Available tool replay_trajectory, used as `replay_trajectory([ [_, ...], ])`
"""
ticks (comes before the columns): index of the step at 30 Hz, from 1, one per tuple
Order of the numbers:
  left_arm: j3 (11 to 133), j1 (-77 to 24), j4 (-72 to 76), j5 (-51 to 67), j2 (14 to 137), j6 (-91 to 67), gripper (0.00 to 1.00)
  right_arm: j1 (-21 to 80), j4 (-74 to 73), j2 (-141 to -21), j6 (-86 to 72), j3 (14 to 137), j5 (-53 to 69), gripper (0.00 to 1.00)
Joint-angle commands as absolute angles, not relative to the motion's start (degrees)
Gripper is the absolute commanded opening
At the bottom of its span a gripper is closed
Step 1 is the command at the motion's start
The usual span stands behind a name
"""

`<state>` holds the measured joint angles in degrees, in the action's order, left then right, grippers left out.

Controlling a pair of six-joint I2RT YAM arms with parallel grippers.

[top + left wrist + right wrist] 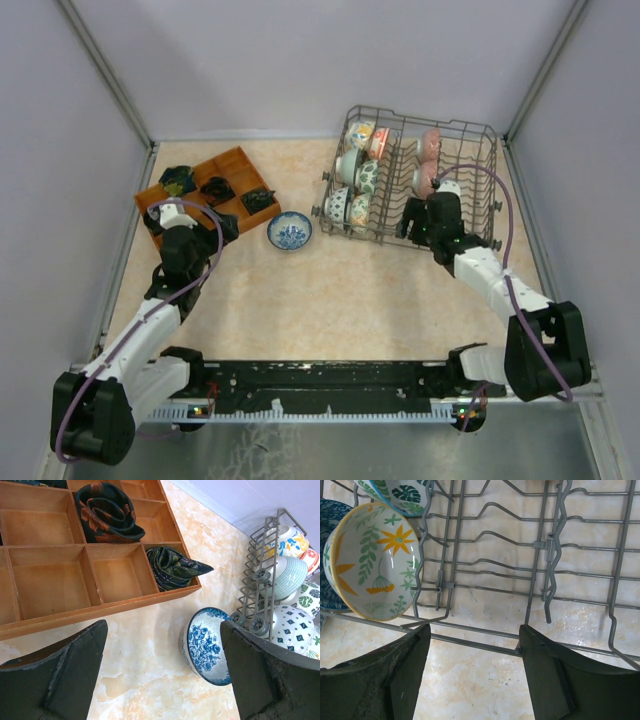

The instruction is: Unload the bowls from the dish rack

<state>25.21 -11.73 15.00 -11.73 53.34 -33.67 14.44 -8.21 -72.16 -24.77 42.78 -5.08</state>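
Note:
The grey wire dish rack point(470, 135) stands at the back right with several bowls on edge in it: patterned ones point(352, 165) in its left rows, pink ones point(428, 150) further right. One blue-white floral bowl point(290, 231) sits upright on the table, left of the rack. My left gripper point(222, 226) hovers open and empty by the wooden tray; the floral bowl point(205, 645) shows beside its right finger point(250, 670). My right gripper point(474, 632) is open and empty over the rack's near rim point(470, 642). A yellow-flower bowl point(370, 565) leans in the tines to its left.
A brown wooden compartment tray point(236, 161) lies at the back left with dark folded cloths point(107, 512) in some compartments. Grey walls close in the table at the back and both sides. The rack's right rows near my right gripper point(415, 222) hold bare tines point(550, 555).

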Motion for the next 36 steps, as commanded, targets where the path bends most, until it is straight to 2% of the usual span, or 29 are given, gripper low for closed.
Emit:
replay_trajectory([
  [1,25.0,-11.4,16.2,-11.3,52.7,-34.0,0.99,16.7,-14.6,-73.5,-27.4,41.3,-2.5,0.72],
  [22,24.9,-11.4,16.2,-11.7,52.6,-34.0,0.99,20.9,-15.6,-71.7,-28.3,43.0,-6.1,0.72],
  [33,24.6,-11.4,15.3,-13.3,51.6,-33.2,0.99,20.7,-15.3,-66.4,-24.4,52.3,-13.3,0.74],
  [36,24.6,-11.4,15.2,-13.5,51.3,-33.1,0.99,17.8,-12.9,-66.8,-23.8,54.2,-12.7,0.74],
])
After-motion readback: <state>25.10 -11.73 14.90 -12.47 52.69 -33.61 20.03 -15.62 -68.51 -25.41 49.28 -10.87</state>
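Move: The dish rack's front rail runs about 2 cm below the right hand point and 1 cm ahead, straight between the open fingers. The yellow-flower bowl stands some 10 cm left and 5 cm ahead, the leaf-pattern bowl about 9 cm left and 12 cm ahead. The nearer pink bowl is roughly 5 cm right and 12 cm ahead; all sit a little lower. From the left hand that stretch of rail is some 38 cm right, 2 cm ahead and 8 cm below. Leftward first: the right hand, its partly open fingers still in at the rack's front rail, goes on pushing the rail about 2.5 cm to the left, easing back a centimetre and turning slightly counter-clockwise. After a short halt it lifts nearly straight up, some 5 cm, fingertips tilting up a touch, and comes free of the rail with its opening unchanged. ##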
